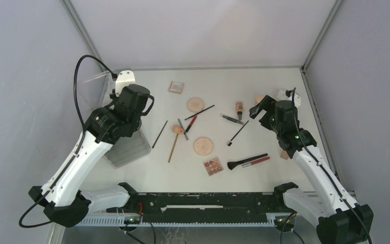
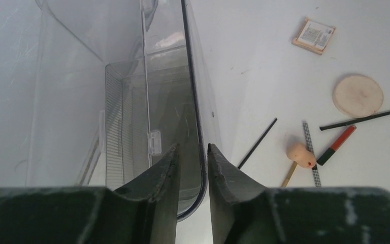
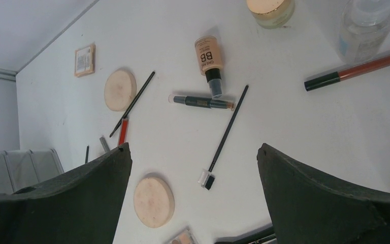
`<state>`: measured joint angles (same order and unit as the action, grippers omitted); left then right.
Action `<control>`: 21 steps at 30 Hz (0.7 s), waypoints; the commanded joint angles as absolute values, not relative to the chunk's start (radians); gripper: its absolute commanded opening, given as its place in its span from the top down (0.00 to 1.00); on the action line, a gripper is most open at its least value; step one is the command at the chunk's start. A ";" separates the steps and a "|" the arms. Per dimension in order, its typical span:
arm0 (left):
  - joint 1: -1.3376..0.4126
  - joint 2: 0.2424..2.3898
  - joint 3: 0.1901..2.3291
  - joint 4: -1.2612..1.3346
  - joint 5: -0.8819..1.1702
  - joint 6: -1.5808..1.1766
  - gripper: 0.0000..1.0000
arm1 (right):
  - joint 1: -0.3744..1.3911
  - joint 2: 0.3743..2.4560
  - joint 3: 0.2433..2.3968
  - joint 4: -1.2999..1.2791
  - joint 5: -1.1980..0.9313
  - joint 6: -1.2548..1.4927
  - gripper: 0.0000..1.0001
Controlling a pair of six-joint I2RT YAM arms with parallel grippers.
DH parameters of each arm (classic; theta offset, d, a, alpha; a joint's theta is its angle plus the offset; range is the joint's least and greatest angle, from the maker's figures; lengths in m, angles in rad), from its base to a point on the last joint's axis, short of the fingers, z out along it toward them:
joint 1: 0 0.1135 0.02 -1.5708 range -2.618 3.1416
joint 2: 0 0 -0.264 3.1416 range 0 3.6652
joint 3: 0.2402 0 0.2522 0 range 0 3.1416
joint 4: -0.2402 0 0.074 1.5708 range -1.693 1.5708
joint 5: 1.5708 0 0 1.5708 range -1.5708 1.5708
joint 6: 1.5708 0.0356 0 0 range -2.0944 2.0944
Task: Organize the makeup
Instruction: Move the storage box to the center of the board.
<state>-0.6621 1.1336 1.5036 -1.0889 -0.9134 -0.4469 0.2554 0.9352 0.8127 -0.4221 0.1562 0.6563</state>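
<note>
The makeup lies scattered on the white table: two peach discs (image 1: 195,104) (image 1: 203,146), a square palette (image 1: 176,87), a tan bottle (image 1: 239,109), a beige sponge (image 1: 177,130), a red pencil (image 1: 191,123) and a large black brush (image 1: 247,161). My left gripper (image 2: 193,147) hangs over the right wall of the clear organizer (image 2: 152,101). Its jaws stand a narrow gap apart with the wall's rim between them. My right gripper (image 3: 193,146) hovers wide open and empty above a spoolie brush (image 3: 227,134) and a disc (image 3: 153,201).
A jar (image 3: 270,10), a clear bottle (image 3: 368,23) and a red gloss tube (image 3: 355,70) lie at the far right. A small palette (image 1: 213,166) sits near the front. Grey walls close in the left, right and back of the table.
</note>
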 commanded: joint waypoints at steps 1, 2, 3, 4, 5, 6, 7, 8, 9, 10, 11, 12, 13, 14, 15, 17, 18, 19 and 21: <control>-0.640 1.137 1.471 -1.105 -0.951 -0.495 0.74 | 0.252 0.932 0.838 -0.390 0.158 0.645 0.01; -0.637 1.133 1.459 -1.098 -0.947 -0.497 0.77 | 0.252 0.930 0.838 -0.393 0.160 0.643 0.01; -0.633 1.129 1.447 -1.090 -0.942 -0.497 0.81 | 0.252 0.928 0.838 -0.395 0.162 0.644 0.01; -0.627 1.127 1.440 -1.082 -0.935 -0.494 0.84 | 0.252 0.928 0.838 -0.397 0.166 0.642 0.01; -0.619 1.124 1.434 -1.074 -0.930 -0.489 0.89 | 0.252 0.927 0.838 -0.399 0.167 0.641 0.01; -0.609 1.122 1.434 -1.062 -0.925 -0.481 0.94 | 0.252 0.927 0.838 -0.402 0.169 0.639 0.01; -0.599 1.121 1.433 -1.047 -0.919 -0.468 0.98 | 0.252 0.927 0.838 -0.402 0.170 0.639 0.01; -0.585 1.121 1.432 -1.025 -0.913 -0.454 1.00 | 0.252 0.928 0.838 -0.403 0.170 0.640 0.01; -0.569 1.122 1.426 -0.992 -0.902 -0.428 1.00 | 0.252 0.931 0.838 -0.402 0.169 0.642 0.01; -0.553 1.123 1.421 -0.959 -0.884 -0.396 1.00 | 0.252 0.934 0.838 -0.398 0.167 0.643 0.01; -0.534 1.128 1.422 -0.928 -0.860 -0.376 1.00 | 0.252 0.937 0.838 -0.394 0.160 0.640 0.01; -0.517 1.132 1.425 -0.895 -0.832 -0.357 1.00 | 0.252 0.940 0.838 -0.392 0.156 0.640 0.01; -0.498 1.140 1.424 -0.856 -0.812 -0.339 1.00 | 0.252 0.941 0.838 -0.389 0.153 0.640 0.01; -0.492 1.149 1.425 -0.826 -0.796 -0.322 1.00 | 0.252 0.943 0.838 -0.387 0.150 0.640 0.01; -0.456 1.164 1.429 -0.798 -0.783 -0.313 1.00 | 0.252 0.944 0.838 -0.386 0.148 0.640 0.01; -0.426 1.201 1.452 -0.759 -0.753 -0.294 1.00 | 0.252 0.939 0.838 -0.389 0.150 0.637 0.01; -0.418 1.224 1.472 -0.753 -0.746 -0.290 1.00 | 0.250 0.937 0.839 -0.393 0.154 0.635 0.01; -0.413 1.248 1.494 -0.745 -0.736 -0.284 1.00 | 0.250 0.934 0.838 -0.397 0.157 0.633 0.01; -0.407 1.297 1.535 -0.721 -0.709 -0.274 1.00 | 0.249 0.931 0.838 -0.405 0.163 0.631 0.01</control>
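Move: The left fingers stand open astride the storage box's right-hand clear edge; the box's middle lies some 8 cm to the hand's left, 3 cm ahead and 17 cm lower. On the table, about 30 cm below that hand, the black pencil lies 8 cm right and 2 cm ahead, the sponge stick's head 14 cm right and 3 cm ahead. From the right hand the box's middle is about 56 cm left, level fore and aft, slightly lower. The left fingers close on the thin clear edge already standing between them and pinch it, while the hand barely shifts. Keeping that pinch, the hand draws the box forward and, less so, left, gathering speed at nearly constant height for about 5.5 cm forward and 2.5 cm left, away from the black pencil. ##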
